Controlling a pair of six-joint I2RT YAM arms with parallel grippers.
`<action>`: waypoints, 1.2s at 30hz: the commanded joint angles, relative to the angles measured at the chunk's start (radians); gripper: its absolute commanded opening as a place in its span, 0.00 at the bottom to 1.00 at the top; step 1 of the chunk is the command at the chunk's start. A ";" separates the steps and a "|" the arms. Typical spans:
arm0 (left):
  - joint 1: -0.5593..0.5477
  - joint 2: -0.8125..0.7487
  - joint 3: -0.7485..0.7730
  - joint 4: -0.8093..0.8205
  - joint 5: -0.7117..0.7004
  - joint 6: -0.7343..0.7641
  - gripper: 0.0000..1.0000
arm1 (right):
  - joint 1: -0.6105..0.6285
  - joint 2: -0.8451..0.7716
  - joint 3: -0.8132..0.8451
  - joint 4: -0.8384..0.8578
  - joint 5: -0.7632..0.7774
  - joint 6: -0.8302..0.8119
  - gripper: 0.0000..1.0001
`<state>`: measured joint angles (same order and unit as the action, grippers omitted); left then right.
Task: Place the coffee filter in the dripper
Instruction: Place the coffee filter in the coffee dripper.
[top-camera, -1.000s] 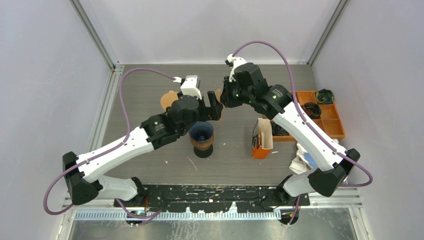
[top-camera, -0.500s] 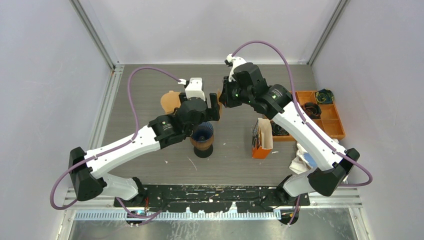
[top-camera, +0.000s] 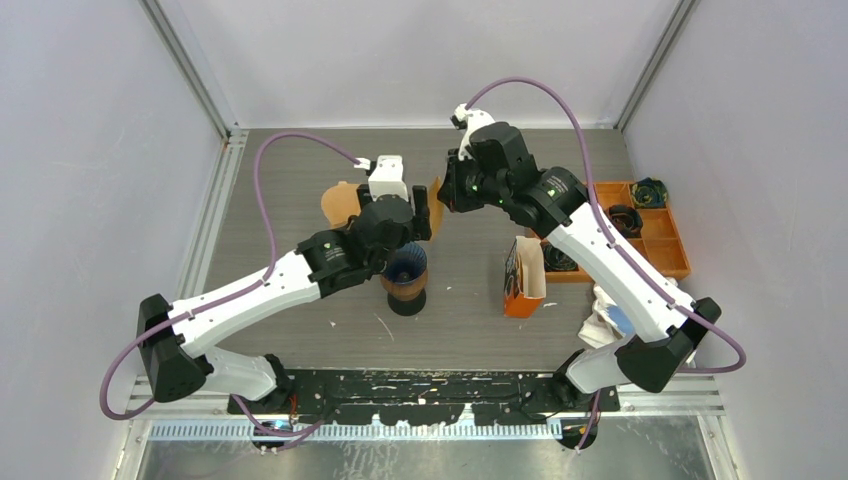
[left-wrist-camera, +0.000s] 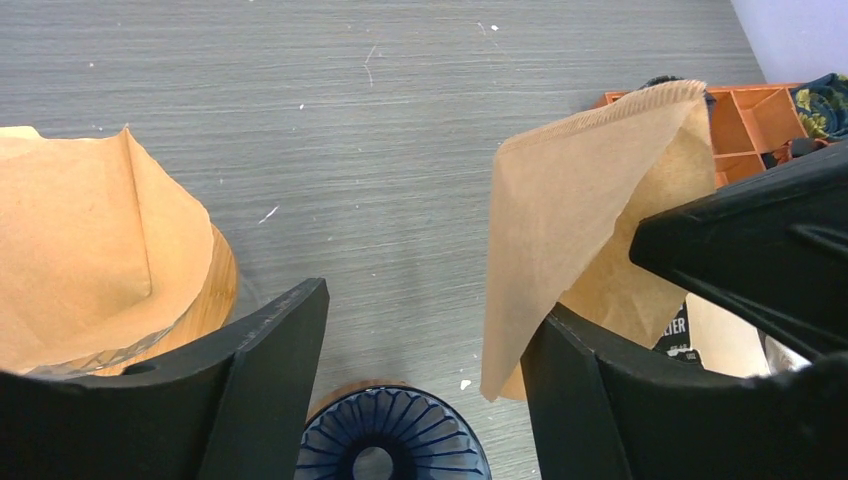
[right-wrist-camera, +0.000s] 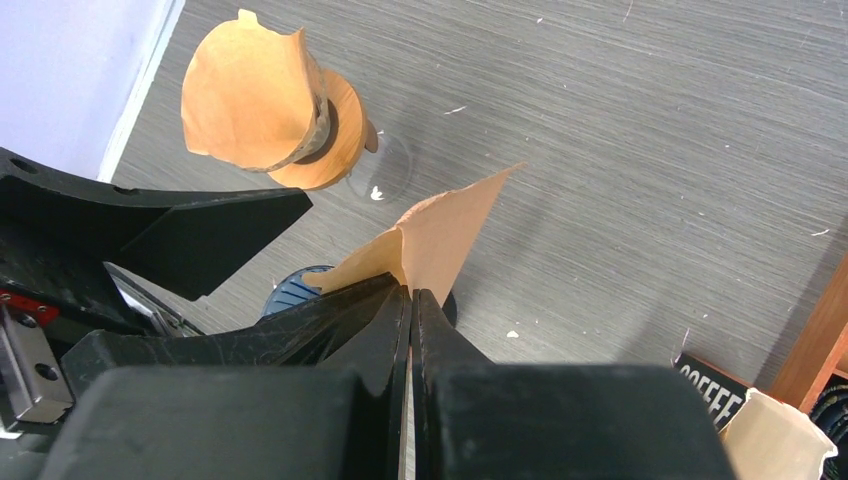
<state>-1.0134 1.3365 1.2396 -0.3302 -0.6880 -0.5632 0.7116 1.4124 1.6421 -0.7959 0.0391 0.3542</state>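
Observation:
My right gripper (right-wrist-camera: 411, 295) is shut on a brown paper coffee filter (right-wrist-camera: 440, 235), holding it in the air behind the dripper. The dripper (top-camera: 404, 268) is a dark blue ribbed cone on a wooden stand, with nothing in it (left-wrist-camera: 390, 440). My left gripper (left-wrist-camera: 425, 340) hangs open above the dripper's far rim. The filter (left-wrist-camera: 580, 200) hangs just inside its right finger (left-wrist-camera: 600, 400), with its lower corner between the fingers. From above, the two grippers meet at the filter (top-camera: 435, 195).
A second wooden dripper stand with a filter in it (top-camera: 340, 203) stands at the back left. An orange coffee-filter pack (top-camera: 523, 278) stands right of the dripper. An orange tray (top-camera: 668, 262) with small parts and a crumpled cloth (top-camera: 605, 310) lie at the right.
My left gripper has turned a little but barely shifted, and its fingers have narrowed somewhat. The right gripper with the filter has barely moved.

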 joint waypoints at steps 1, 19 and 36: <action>-0.004 -0.016 0.036 0.015 -0.031 0.014 0.67 | 0.005 -0.023 0.054 0.013 -0.008 -0.004 0.01; -0.004 -0.060 0.020 0.006 0.055 -0.018 0.00 | 0.005 -0.021 0.064 -0.030 -0.029 -0.012 0.04; 0.007 0.019 0.231 -0.327 0.036 -0.345 0.00 | 0.032 -0.054 -0.015 0.062 0.028 0.000 0.42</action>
<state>-1.0134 1.3331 1.4055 -0.5858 -0.6346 -0.8066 0.7273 1.4086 1.6524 -0.8249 0.0368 0.3439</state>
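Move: The coffee filter, still pinched in the right gripper, stands about 4 cm right of the left hand point, 1 cm ahead and 3 cm higher; from the right hand point, its middle is some 2 cm left and 1 cm ahead, 1 cm lower. The blue dripper waits about 7 cm back, 1 cm left and 13 cm below the left hand, with the filter-lined glass dripper roughly 13 cm left, 3 cm ahead and 14 cm below it. Shut the left gripper fully on the near edge of the filter, easing slightly right and back, while the right gripper keeps its pinch and drifts back just under 1 cm. Then open the right fingers to under half, holding that hand in place, and draw the left hand back and up about 2.5 cm, tipping its fingers down and rolling its left side down, each by roughly 10 degrees. ##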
